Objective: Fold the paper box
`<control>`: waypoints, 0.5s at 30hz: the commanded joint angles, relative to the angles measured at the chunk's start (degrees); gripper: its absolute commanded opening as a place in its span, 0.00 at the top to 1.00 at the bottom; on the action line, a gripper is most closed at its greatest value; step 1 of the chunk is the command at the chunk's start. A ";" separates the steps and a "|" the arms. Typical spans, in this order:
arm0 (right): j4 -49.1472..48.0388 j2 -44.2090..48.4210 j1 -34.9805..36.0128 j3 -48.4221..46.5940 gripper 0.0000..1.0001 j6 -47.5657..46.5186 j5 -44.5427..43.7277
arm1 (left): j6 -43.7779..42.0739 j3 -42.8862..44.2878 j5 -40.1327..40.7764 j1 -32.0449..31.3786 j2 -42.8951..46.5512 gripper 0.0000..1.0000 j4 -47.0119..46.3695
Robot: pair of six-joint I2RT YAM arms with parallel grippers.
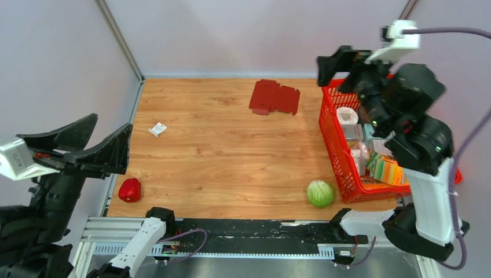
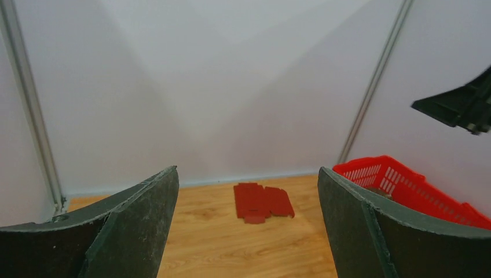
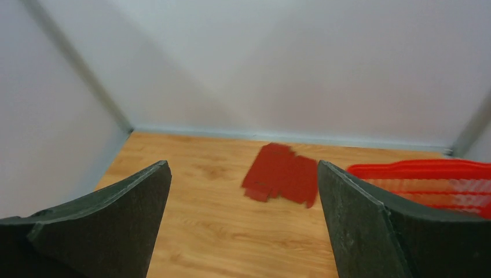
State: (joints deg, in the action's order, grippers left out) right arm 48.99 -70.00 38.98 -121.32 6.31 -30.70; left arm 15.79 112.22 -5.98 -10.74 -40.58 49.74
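The paper box (image 1: pixel 274 97) lies flat and unfolded on the wooden table (image 1: pixel 220 156), a dark red creased blank near the back wall, just left of the basket. Nothing touches it. It also shows in the left wrist view as the paper box (image 2: pixel 263 201) and in the right wrist view as the paper box (image 3: pixel 282 174), far ahead of the fingers. My left gripper (image 1: pixel 113 124) hangs open and empty above the table's left edge, jaws wide (image 2: pixel 248 171). My right gripper (image 1: pixel 336 72) is raised over the basket's far corner, open and empty (image 3: pixel 244 164).
A bright red mesh basket (image 1: pixel 336 150) with packets and a paper roll (image 1: pixel 347 116) stands along the right side. A small red pepper (image 1: pixel 129 190) lies front left, a green cabbage (image 1: pixel 320 193) front right, and a small white packet (image 1: pixel 157 129) sits at mid left. Walls close the back and left.
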 commanded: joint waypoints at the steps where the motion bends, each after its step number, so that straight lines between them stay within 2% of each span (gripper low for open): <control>1: -2.75 -8.90 5.40 2.66 0.00 4.94 17.96 | 3.36 -5.41 -6.93 0.28 -3.37 0.03 0.63; 3: -6.44 -12.51 5.58 3.36 0.00 9.59 27.66 | 4.16 -7.97 -9.21 0.28 -2.76 0.03 0.36; 4: -7.93 -14.27 5.67 3.98 0.00 10.91 36.32 | 4.25 -10.60 -9.58 0.20 -2.32 0.04 0.28; 5: -8.82 -18.90 5.67 3.20 0.00 13.62 38.59 | 4.33 -11.93 -9.93 0.28 -1.70 0.05 0.19; 8: -3.85 -27.69 5.67 -1.62 0.00 11.47 36.52 | 4.33 -17.11 -9.32 0.28 0.93 0.07 1.15; 11: -2.23 -31.77 3.92 -0.78 0.00 10.13 31.40 | 4.60 -21.95 -8.88 0.28 4.53 0.07 1.68; 14: -8.52 -32.57 -1.44 5.72 0.00 19.15 34.21 | 5.47 -26.78 -9.84 0.28 7.35 0.07 1.59; 15: -10.74 -32.40 -3.71 11.14 0.00 25.10 34.04 | 6.26 -28.01 -11.06 0.28 8.49 0.08 0.90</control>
State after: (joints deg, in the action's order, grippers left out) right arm 44.80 -105.65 41.95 -117.01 18.65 1.83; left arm 19.84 86.94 -14.00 -10.72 -36.07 52.27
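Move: Ahead of the right hand by about 28 cm, some 9 cm to its left and 55 cm below, lies the flat red paper box; the red basket is 4 cm ahead and 25 cm right, 49 cm down. From the left hand the box is about 47 cm ahead, 35 cm right and 58 cm down, the white scrap 32 cm ahead and 9 cm left, and the red pepper 7 cm ahead, 15 cm left. Sweeping in fast from above the basket side, the open right hand goes about 25 cm left and as far down, steepening late, with 10 cm forward, towards the paper box while turning counter-clockwise and tipping down. The left hand, also open and empty, sinks 14 cm, works some 6 cm forward and a little right, and tips its fingers down about 25 degrees. ##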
